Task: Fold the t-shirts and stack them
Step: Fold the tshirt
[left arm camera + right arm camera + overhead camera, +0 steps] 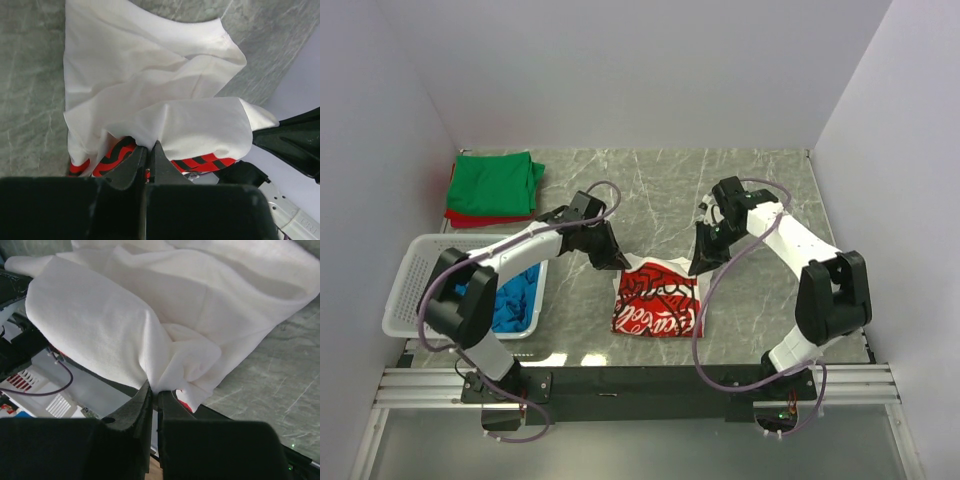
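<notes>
The white t-shirt with red script print (pixel 658 303) lies bunched in the middle of the table, its far edge lifted. My left gripper (pixel 618 264) is shut on the shirt's far left corner. In the left wrist view its tips (pixel 148 146) pinch white cloth (pixel 150 75) with red and black print below. My right gripper (pixel 701 266) is shut on the far right corner. The right wrist view shows its tips (pixel 154 388) clamping a fold of white cloth (pixel 165 300). A folded green shirt (pixel 496 183) rests on a red one (pixel 470 218) at the far left. A blue shirt (pixel 515 297) lies in the basket.
A white plastic lattice basket (pixel 410 285) stands at the left near edge, beside the left arm. The marble table (pixel 660 180) runs back to the white walls. A black rail (pixel 640 385) carries both arm bases at the near edge.
</notes>
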Tool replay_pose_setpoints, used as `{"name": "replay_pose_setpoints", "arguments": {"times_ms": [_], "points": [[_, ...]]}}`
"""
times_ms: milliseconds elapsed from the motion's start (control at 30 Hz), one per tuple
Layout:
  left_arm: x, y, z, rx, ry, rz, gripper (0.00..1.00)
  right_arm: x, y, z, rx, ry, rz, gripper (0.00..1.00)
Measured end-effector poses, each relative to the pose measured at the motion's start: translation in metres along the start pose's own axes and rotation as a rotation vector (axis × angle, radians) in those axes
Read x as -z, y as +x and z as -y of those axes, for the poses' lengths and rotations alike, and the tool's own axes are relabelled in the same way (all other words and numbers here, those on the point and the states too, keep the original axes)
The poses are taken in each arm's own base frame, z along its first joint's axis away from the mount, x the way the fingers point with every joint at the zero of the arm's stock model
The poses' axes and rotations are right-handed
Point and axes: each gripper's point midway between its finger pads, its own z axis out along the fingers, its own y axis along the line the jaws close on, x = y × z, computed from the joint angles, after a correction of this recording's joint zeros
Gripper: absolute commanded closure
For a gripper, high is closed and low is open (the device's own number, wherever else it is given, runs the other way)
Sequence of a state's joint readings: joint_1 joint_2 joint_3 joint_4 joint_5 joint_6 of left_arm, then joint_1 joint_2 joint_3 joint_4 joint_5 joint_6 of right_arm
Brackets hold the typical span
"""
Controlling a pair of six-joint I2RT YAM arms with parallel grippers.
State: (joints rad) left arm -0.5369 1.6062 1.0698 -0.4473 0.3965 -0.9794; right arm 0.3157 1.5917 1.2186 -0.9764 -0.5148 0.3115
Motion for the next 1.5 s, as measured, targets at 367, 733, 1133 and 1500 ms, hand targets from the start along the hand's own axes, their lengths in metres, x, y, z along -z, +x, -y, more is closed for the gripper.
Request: {"name": "replay_pose_setpoints", "arguments": {"times_ms": [367, 733, 1133, 1500], "points": [[-0.036, -0.028, -0.002, -0.025, -0.009, -0.033, 0.99, -0.018, -0.025, 0.028, -0.058, 0.015, -0.018, 1.0], [-0.053, -0.045, -0.002, -0.038, 0.003, -0.048, 0.88, -0.027, -0.031, 0.047, -0.092, 0.034, -0.019, 1.0], [-0.046, -0.08, 0.037, -0.09, 0.071, 0.038, 0.01, -0.019, -0.024, 0.072, -0.117, 0.145, 0.007, 0.19], [0.001, -0.064, 0.034, -0.143, 0.094, 0.126, 0.01, 0.056, -0.039, 0.017, 0.029, 0.132, 0.266, 0.27]]}}
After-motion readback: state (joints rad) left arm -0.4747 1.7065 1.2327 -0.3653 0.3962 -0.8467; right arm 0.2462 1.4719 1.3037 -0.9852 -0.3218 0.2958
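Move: Both hands still pinch the far edge of the t-shirt; its landing spot lies about 5 cm ahead, 2 cm right and 5 cm below the left hand, and about 3 cm ahead, 3 cm right and 6 cm below the right. The shirt's middle is some 8 cm back and 8 cm right of the left hand. The laundry basket's middle lies roughly 35 cm left and 5 cm back of the left hand, at table level. Both hands carry the pinched t-shirt edge forward and down about 5 cm, open wide and rise clear. ##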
